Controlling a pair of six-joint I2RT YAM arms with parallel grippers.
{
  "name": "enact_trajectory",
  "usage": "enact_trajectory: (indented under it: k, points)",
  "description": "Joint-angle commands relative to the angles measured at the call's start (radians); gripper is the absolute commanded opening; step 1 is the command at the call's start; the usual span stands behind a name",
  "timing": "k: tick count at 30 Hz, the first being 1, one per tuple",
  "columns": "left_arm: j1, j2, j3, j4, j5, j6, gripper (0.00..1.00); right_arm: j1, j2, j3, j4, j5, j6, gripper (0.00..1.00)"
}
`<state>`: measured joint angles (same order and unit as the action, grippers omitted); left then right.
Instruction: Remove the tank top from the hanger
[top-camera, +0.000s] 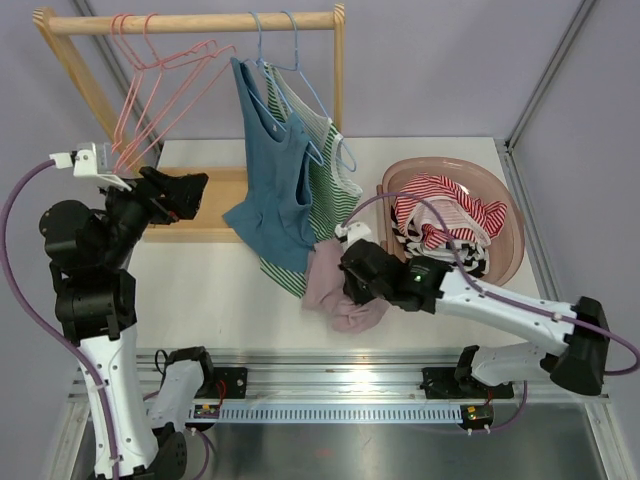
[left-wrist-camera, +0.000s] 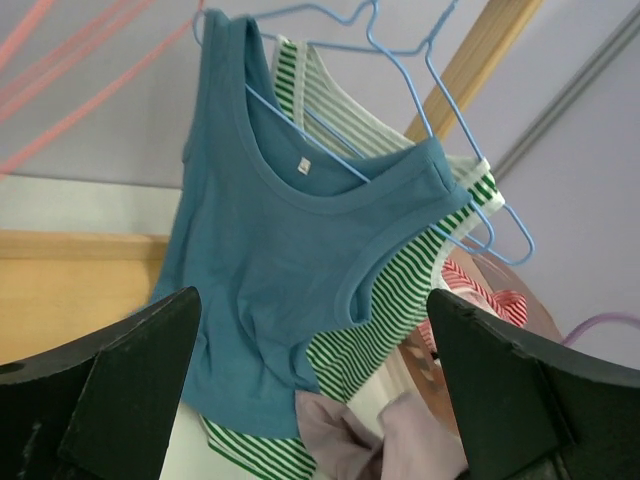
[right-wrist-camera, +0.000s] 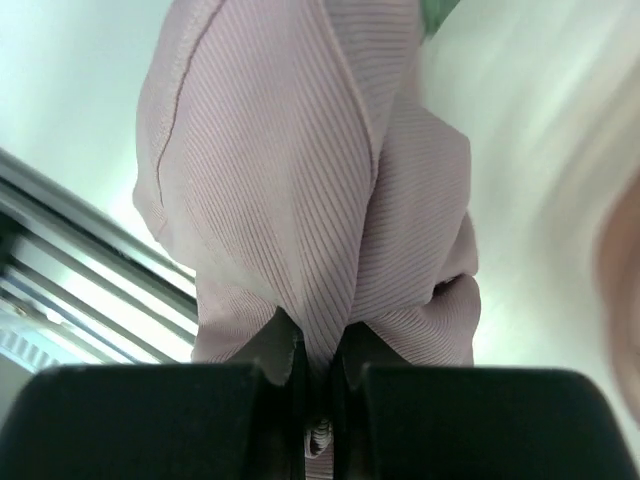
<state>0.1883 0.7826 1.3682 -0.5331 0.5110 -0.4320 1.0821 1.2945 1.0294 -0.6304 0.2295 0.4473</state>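
Note:
A pink ribbed tank top (top-camera: 335, 292) hangs from my right gripper above the white table, off any hanger. My right gripper (top-camera: 348, 285) is shut on a fold of it, and the right wrist view shows the pink cloth (right-wrist-camera: 300, 150) pinched between the closed jaws (right-wrist-camera: 320, 370). A blue tank top (top-camera: 270, 190) and a green-striped one (top-camera: 332, 185) hang on blue hangers (top-camera: 297, 60) from the wooden rail. My left gripper (top-camera: 190, 190) hovers left of them, open and empty. Its wrist view looks at the blue top (left-wrist-camera: 270, 260) between the spread jaws (left-wrist-camera: 312, 300).
Empty pink hangers (top-camera: 150, 70) hang at the left of the wooden rack (top-camera: 200, 22), whose base board lies on the table behind my left gripper. A pink basin (top-camera: 508, 215) at the right holds red-striped clothes (top-camera: 445, 215).

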Motion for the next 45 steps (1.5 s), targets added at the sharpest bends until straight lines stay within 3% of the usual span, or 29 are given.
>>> enact_trajectory:
  k: [1, 8, 11, 25, 28, 30, 32, 34, 36, 37, 41, 45]
  points:
    - [-0.032, 0.018, -0.047, 0.073, 0.09, -0.028, 0.99, 0.009, -0.109, 0.119, -0.144, 0.22, -0.024, 0.0]
    - [-0.062, 0.01, -0.086, 0.084, 0.113, -0.013, 0.99, -0.001, -0.192, 0.329, -0.379, 0.465, -0.032, 0.0]
    - [-0.073, 0.023, -0.064, 0.081, 0.141, -0.019, 0.99, -0.06, -0.192, 0.417, -0.431, 0.553, -0.061, 0.0]
    - [-0.119, 0.13, 0.051, 0.051, 0.136, -0.017, 0.99, -0.68, -0.078, 0.584, -0.23, 0.392, -0.263, 0.0]
    - [-0.16, 0.193, 0.147, -0.02, 0.04, 0.01, 0.99, -0.795, -0.014, 0.542, -0.189, 0.332, -0.237, 0.0]
    - [-0.223, 0.242, 0.224, -0.05, -0.027, 0.024, 0.99, -0.849, 0.026, 0.458, -0.104, 0.256, -0.214, 0.09]
    - [-0.307, 0.294, 0.306, -0.103, -0.179, 0.055, 0.99, -0.881, 0.078, 0.37, -0.019, 0.196, -0.191, 0.49]
    - [-0.36, 0.331, 0.354, -0.139, -0.248, 0.076, 0.99, -0.884, 0.155, 0.336, 0.001, 0.2, -0.179, 0.67]
    - [-0.42, 0.378, 0.416, -0.165, -0.339, 0.087, 0.99, -0.884, 0.193, 0.325, -0.028, 0.232, -0.15, 0.94]
    - [-0.437, 0.391, 0.43, -0.186, -0.376, 0.099, 0.99, -0.884, 0.201, 0.321, -0.034, 0.247, -0.131, 0.99]
    - [-0.507, 0.435, 0.463, -0.202, -0.494, 0.118, 0.99, -0.884, 0.106, 0.276, -0.037, 0.229, -0.091, 1.0]
    - [-0.552, 0.461, 0.463, -0.177, -0.561, 0.111, 0.99, -0.884, -0.067, 0.219, 0.012, 0.101, -0.081, 0.99]
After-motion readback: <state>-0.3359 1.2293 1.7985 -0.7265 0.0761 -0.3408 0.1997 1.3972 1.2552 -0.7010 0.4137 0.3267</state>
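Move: The right hand holds the mauve tank top. From it the bin's middle lies some 31 cm right, 17 cm ahead and 11 cm lower, with the red-striped tank top inside about 4 cm beyond that middle, and the green-striped tank top hangs about 15 cm ahead, 10 cm left. From the empty left hand the blue tank top hangs some 20 cm ahead, 9 cm right, 12 cm lower, with the green-striped one about 7 cm further right. Right hand carries mauve top up, about 27 cm right and forward, opening over bin; left moves right and forward. ##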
